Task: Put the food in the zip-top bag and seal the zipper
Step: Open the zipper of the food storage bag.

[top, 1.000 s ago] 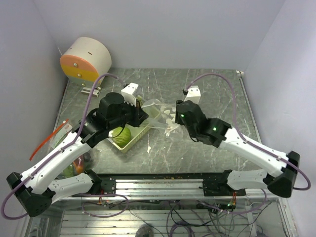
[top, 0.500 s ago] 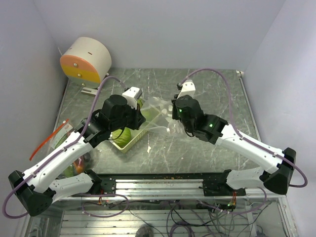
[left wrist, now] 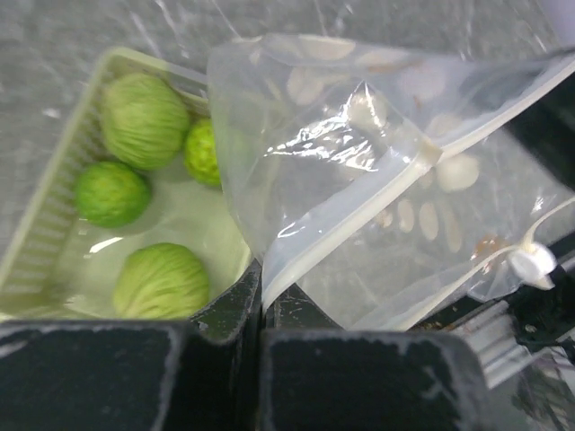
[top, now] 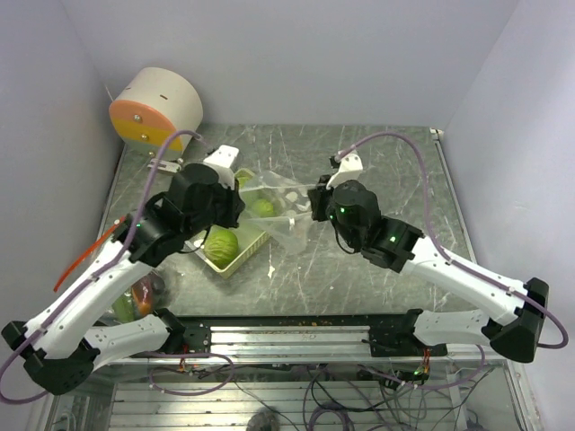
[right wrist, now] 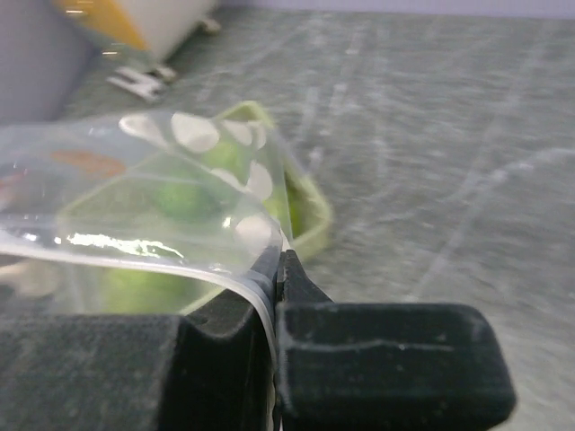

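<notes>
A clear zip-top bag (top: 280, 208) hangs stretched between my two grippers, above the far end of the pale-green basket (top: 235, 261). My left gripper (left wrist: 262, 287) is shut on the bag's (left wrist: 359, 180) white zipper edge. My right gripper (right wrist: 278, 260) is shut on the opposite rim of the bag (right wrist: 162, 197). The white slider (left wrist: 532, 260) sits on the bag's front edge, toward my right gripper. Several bumpy light-green balls of food (left wrist: 139, 117) (left wrist: 112, 193) (left wrist: 162, 280) lie in the basket (left wrist: 36, 242). One ball (top: 221, 242) shows beside the left arm.
A white and orange cylinder (top: 157, 108) stands at the back left. An orange and green piece (top: 144, 298) lies at the table's left edge, partly under the left arm, near a red-orange strip (top: 85, 256). A small whitish mark (top: 271, 269) lies in front of the basket.
The right gripper has closed on the bag's rim and risen toward the back. The left arm has swung left and back, and the bag is now pulled taut between them.
</notes>
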Controlling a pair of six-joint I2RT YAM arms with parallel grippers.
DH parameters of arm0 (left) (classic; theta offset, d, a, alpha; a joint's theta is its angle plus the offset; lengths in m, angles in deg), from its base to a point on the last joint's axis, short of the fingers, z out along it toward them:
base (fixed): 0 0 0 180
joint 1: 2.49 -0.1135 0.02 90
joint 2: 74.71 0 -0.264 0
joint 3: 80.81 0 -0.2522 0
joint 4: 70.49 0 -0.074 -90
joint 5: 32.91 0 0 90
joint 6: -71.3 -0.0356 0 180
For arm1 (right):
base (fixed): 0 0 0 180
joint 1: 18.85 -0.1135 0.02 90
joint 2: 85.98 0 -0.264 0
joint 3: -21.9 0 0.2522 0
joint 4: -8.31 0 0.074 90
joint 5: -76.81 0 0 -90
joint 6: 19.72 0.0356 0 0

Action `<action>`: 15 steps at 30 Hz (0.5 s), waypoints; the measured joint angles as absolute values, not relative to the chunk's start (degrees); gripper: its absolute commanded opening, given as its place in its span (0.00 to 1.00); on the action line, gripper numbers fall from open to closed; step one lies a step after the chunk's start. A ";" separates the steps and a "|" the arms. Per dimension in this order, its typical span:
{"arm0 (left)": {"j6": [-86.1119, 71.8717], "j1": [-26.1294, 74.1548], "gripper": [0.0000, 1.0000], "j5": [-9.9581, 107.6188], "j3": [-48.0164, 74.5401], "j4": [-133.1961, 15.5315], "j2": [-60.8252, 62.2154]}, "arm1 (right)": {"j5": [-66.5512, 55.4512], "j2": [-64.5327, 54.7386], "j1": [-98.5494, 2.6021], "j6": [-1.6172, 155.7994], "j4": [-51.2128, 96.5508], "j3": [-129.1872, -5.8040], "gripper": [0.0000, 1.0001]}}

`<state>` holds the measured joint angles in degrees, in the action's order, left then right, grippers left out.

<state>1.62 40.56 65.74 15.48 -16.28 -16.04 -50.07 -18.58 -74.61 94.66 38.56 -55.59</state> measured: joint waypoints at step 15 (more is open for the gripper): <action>-3.35 39.97 0.07 87.16 6.95 -0.33 -22.18 | -7.13 -4.81 -73.43 94.99 17.08 -58.19 0.86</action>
<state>-3.35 39.97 87.16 6.95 -0.33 -22.18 -7.13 -4.81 -73.43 94.99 17.08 -58.19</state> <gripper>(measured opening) 0.075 0.682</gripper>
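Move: The left hand pinches one side of the empty food storage bag's mouth and the right hand the other; the bag's middle lies about 9 cm to the left hand's right, 2 cm ahead and 4 cm lower, and about 9 cm left of the right hand, level fore and aft. From the left hand, the food basket is about 7 cm ahead, 3 cm left and 24 cm below; the filled bag is some 28 cm left, 10 cm back and 26 cm below. The left hand keeps its pinch on the bag's rim and draws it left by about 10 cm over the basket, arching up and then partly sinking back while it turns slightly counter-clockwise and rolls its left side up. The right hand follows left by some 15 cm, drifting a little back and closing in on the left hand, swings about 40 degrees counter-clockwise, and partway along spreads its shut fingers wide, letting go of its side of the rim and ending close beside it. ##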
